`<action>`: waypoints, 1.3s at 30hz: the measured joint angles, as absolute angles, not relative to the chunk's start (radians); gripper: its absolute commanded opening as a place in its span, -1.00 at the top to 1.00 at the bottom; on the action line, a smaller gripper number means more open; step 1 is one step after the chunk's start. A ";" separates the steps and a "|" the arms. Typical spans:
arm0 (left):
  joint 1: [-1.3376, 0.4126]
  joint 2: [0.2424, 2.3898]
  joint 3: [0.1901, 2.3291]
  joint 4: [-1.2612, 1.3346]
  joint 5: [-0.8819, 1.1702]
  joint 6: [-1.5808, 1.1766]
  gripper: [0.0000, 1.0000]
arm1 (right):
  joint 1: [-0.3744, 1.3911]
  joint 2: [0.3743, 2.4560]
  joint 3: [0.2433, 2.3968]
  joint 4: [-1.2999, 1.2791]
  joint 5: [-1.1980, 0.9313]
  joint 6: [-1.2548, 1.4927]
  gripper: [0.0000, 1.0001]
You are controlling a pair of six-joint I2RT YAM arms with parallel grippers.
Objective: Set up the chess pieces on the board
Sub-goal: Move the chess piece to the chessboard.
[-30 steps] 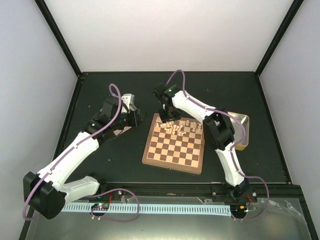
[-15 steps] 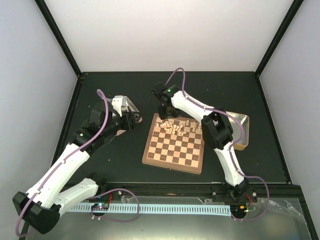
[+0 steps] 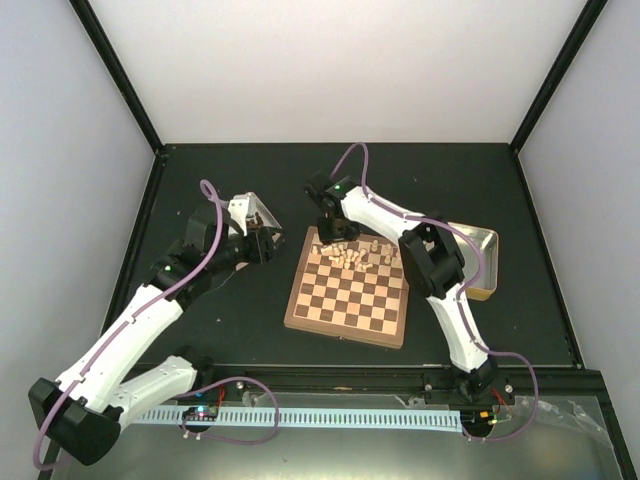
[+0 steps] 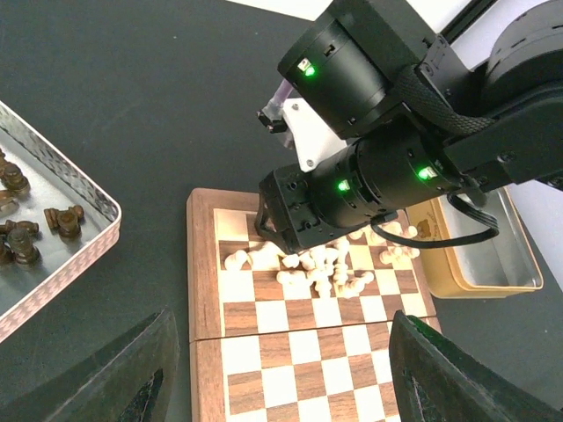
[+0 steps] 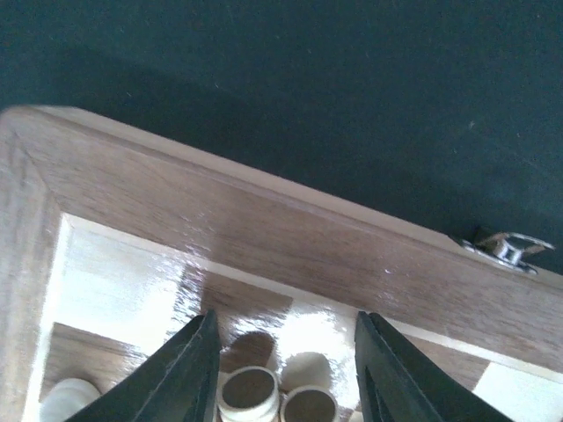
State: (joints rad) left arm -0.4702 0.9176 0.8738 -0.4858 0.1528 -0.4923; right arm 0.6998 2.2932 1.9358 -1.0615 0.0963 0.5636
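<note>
The board (image 3: 350, 305) lies mid-table, with pale chess pieces (image 3: 356, 256) heaped on its far rows. My right gripper (image 3: 330, 235) points down at the board's far left corner. In the right wrist view it (image 5: 286, 378) is open, with two round-based chess pieces (image 5: 249, 391) lying between its fingers (image 5: 189, 369) beside the board's rim (image 5: 264, 229). My left gripper (image 3: 263, 246) hovers left of the board. In the left wrist view it (image 4: 281, 387) is open and empty, facing the chess pieces (image 4: 317, 268).
A silver tin (image 3: 252, 208) holding dark pieces (image 4: 62, 218) stands left of the board, right behind my left gripper. A gold tin (image 3: 485, 262) sits at the board's right. Pale walls bound the dark table.
The left arm's elbow has swung left and its gripper has shifted slightly beside the silver tin. The right arm has barely moved.
</note>
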 measured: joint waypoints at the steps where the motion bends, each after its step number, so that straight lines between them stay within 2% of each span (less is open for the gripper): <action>1: -0.470 0.923 0.873 -0.485 0.154 -0.492 -0.35 | 0.700 2.285 1.924 -1.052 0.097 0.562 0.13; 17: -0.470 0.990 0.871 -0.478 0.163 -0.485 -0.35 | 0.769 2.012 1.503 -0.916 -0.012 0.587 0.18; 23: -0.470 1.008 0.871 -0.479 0.168 -0.482 -0.35 | 0.788 1.962 1.477 -0.895 -0.036 0.602 0.18; 39: -0.470 1.039 0.871 -0.482 0.216 -0.482 -0.35 | 0.753 1.878 1.507 -0.828 0.181 0.630 0.11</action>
State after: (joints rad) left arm -0.4702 1.0389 0.8715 -0.4820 0.2161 -0.4816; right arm 0.7532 1.8778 1.5074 -0.8284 0.1814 0.6304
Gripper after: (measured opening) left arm 0.675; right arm 0.429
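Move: The heap of light pieces lying on the board is right by the right hand's low fingertips, its middle about 4 cm back, 2 cm to the right and 1 cm lower. A lone standing piece is some 5 cm to that hand's left and 2 cm back; the cluster of standing pieces lies about 11 cm to its right, 2 cm back. From the left hand, the heap is roughly 9 cm ahead, 16 cm to the right and 22 cm below. Keeping its half-open, down-pointing fingers at board height, the right hand rakes the light heap back from the board's far edge towards the robot, about 9 cm with a brief swing to the right and back, then lifts clear some 6 cm while returning forward over the board by nearly 6 cm, fingertips tilting forward a little and drifting right at the end. Meanwhile the empty left hand sinks about 3.5 cm out beside the board, its fingers tipping slightly further down. ##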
